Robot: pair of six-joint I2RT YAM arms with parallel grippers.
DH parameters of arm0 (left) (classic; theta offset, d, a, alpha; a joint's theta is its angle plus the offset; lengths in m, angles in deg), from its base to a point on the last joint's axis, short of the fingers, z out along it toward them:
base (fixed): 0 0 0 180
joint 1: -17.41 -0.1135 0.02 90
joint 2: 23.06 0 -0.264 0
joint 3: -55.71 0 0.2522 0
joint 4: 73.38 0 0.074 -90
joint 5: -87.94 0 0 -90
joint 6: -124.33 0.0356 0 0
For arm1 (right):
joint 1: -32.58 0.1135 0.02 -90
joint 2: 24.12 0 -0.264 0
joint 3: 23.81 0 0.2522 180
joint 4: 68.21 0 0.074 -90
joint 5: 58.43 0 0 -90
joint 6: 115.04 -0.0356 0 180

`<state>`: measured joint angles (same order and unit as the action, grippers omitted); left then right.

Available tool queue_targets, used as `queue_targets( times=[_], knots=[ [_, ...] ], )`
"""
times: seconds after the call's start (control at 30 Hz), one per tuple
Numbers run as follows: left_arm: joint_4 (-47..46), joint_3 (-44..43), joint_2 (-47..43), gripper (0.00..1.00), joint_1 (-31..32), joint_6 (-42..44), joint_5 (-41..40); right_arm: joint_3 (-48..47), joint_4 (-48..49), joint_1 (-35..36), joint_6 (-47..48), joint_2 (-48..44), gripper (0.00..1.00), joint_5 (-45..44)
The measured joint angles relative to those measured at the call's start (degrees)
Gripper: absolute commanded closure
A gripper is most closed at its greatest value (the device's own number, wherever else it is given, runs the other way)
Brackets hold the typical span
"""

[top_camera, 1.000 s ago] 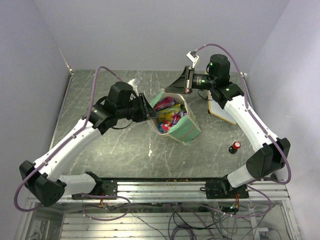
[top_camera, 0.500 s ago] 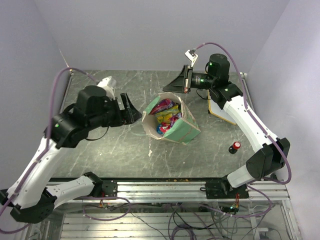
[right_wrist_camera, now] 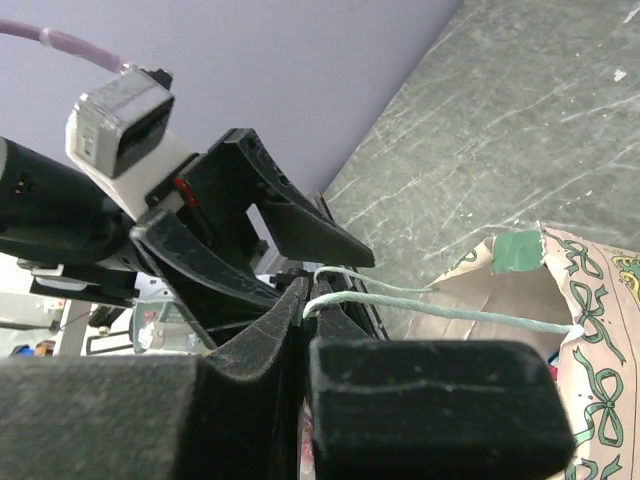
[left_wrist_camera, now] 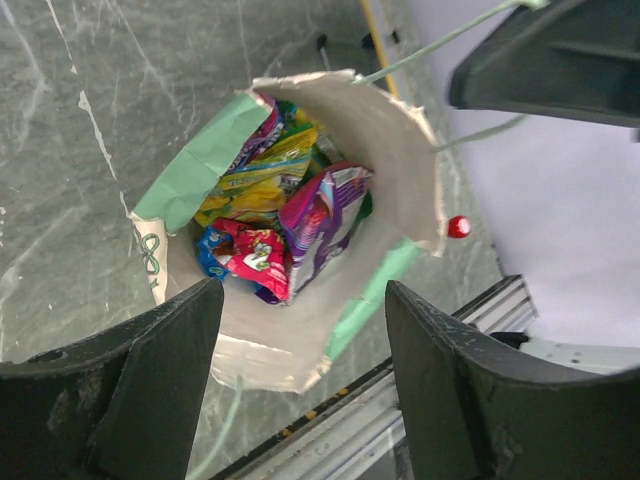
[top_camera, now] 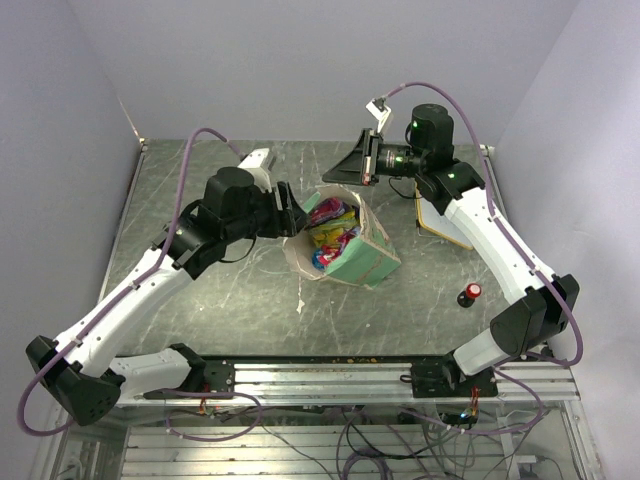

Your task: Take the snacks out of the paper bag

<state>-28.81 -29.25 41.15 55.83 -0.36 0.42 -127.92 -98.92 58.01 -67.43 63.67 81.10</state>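
Observation:
The mint-green paper bag (top_camera: 366, 262) stands mouth up at mid-table, its cream inside (left_wrist_camera: 388, 128) showing. Several shiny snacks (top_camera: 335, 230) in pink, yellow, red and purple fill it (left_wrist_camera: 290, 215). My left gripper (top_camera: 293, 208) hovers at the bag's left rim; in the left wrist view it (left_wrist_camera: 305, 335) is open above the bag mouth, with nothing between its fingers (left_wrist_camera: 150, 380). My right gripper (top_camera: 352, 170) is behind the bag and above it. It (right_wrist_camera: 308, 295) is shut on the bag's string handle (right_wrist_camera: 440, 312), which runs taut to the bag rim (right_wrist_camera: 575, 290).
A small red-capped black knob (top_camera: 469, 294) stands on the table right of the bag, also seen past the bag (left_wrist_camera: 458, 226). A white whiteboard (top_camera: 440, 222) lies under the right arm. The metal rail (top_camera: 330, 375) runs along the near edge.
My left arm swung away to the left with its jaws opening, then came back to the bag's left rim. The right gripper has kept hold of the handle.

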Motion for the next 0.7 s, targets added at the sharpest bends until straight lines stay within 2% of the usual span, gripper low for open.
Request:
queue_targets(
  times=[0.17,0.33,0.7],
  knots=[
    [-4.68,4.13,0.59,0.36,1.14,6.21,0.24,0.02,-0.11,0.02,-0.26,0.00,1.00,-0.92],
    [-11.41,8.09,2.25,0.50,4.74,12.37,0.26,0.04,-0.11,0.02,-1.14,0.00,1.00,-1.57],
    [-21.16,8.35,13.51,0.54,8.63,23.61,-5.35,0.02,-1.33,-0.28,-1.44,0.02,1.00,-3.43]
  ],
)
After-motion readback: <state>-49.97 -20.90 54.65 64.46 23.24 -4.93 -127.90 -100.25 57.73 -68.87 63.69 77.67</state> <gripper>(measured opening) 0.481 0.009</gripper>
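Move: The red snack at the near side of the open paper bag lies about 4 cm ahead of the left hand, 9 cm to its right and 17 cm below. The yellow snack sits some 5 cm farther out than the red one, about level sideways. The purple snack is roughly 2 cm beyond the red one and 4 cm farther right. From the right hand, the red snack is about 2 cm back, 4 cm right and 23 cm down. With the bag's string handle still pinched in the closed right fingers, that hand all but holds still. The left hand sinks about 8 cm and swings some 7 cm to the right, later easing forward about 3 cm, down towards the snacks through the bag's open mouth. It rolls about 25 degrees clockwise, as seen from behind the hand, while its fingers narrow to about half open. ##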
